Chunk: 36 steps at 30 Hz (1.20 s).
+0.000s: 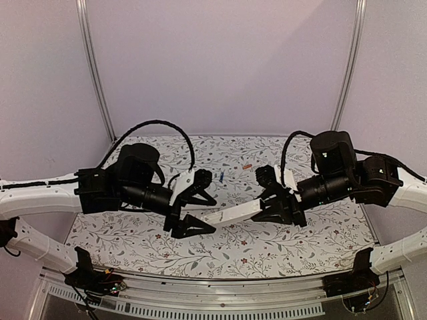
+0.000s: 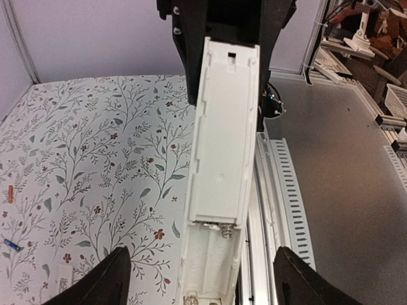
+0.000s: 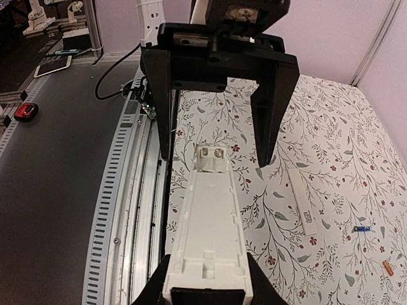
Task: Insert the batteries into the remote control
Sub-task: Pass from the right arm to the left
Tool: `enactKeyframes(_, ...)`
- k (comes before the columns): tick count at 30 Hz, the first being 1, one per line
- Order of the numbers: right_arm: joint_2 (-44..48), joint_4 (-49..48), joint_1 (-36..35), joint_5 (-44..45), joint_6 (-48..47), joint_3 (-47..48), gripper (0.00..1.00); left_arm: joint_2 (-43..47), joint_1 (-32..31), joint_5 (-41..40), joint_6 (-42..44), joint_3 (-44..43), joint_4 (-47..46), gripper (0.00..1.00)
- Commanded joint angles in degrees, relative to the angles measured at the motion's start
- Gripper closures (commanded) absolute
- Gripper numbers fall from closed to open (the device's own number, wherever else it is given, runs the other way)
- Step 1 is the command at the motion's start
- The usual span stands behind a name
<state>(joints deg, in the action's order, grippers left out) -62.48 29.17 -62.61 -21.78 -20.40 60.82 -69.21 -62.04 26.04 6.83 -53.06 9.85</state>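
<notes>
The remote control (image 1: 237, 212) is a long white bar held off the table, back side up, with its empty battery recess (image 2: 210, 260) at the end nearest the left arm. My right gripper (image 3: 206, 293) is shut on the opposite end. My left gripper (image 2: 203, 283) stands open, one finger (image 2: 108, 279) on each side of the recess end with a gap on both sides. The blue battery (image 1: 220, 177) and the orange-red battery (image 1: 247, 166) lie on the floral cloth behind the arms, also seen as the blue battery (image 3: 361, 229) and the orange-red battery (image 3: 388, 267).
A narrow white strip with a label (image 3: 302, 200) lies flat on the cloth beside the remote. The table's near edge with its slotted metal rail (image 3: 121, 210) runs just under the remote. White frame posts (image 1: 93, 67) stand at the back corners.
</notes>
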Motion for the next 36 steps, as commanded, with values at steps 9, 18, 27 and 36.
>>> enactKeyframes(9,0.2,-2.78,0.14,-0.42,0.49,0.84,1.0,-3.76,-3.17,-7.31,4.81,-2.32,3.59,0.54)
enactKeyframes(18,2.69,-9.3,3.23,4.27,7.46,-2.57,0.38,-1.9,-2.94,-13.6,1.58,1.53,-4.86,0.86)
enactKeyframes(27,4.59,-19.7,15.86,12.47,35.56,-7.12,0.15,-7.59,-2.98,-35.65,-5.94,-0.05,-16.31,0.92)
enactKeyframes(36,-1.59,-30.82,19.98,5.07,51.5,-8.91,0.16,-14.45,-3.94,-43.71,-9.38,-4.82,-18.22,0.92)
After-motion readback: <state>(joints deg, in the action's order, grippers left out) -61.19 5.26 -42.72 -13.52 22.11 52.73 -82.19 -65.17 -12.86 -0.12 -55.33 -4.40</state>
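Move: Between the left hand's open fingers lies the free end of the remote control; the remote's middle is about 7 cm to that hand's right, level with it in height and reach. The right hand still grips the other end, with the remote's middle some 6 cm to its left and 3 cm below. On the table, roughly 25 cm below the left hand, the white cover lies 21 cm ahead and 4 cm left, the blue battery 35 cm ahead and 5 cm right. Sinking about 2 cm and edging right, the left hand closes its fingers on the remote's free end while the right hand barely moves and keeps hold. The right fingers then open wide and let go; that hand swings forward some 15 cm and 5 cm to its right, rising slightly, turning clockwise and rolling. The left carries the remote about 11 cm forward, turning some 35 degrees counter-clockwise. ##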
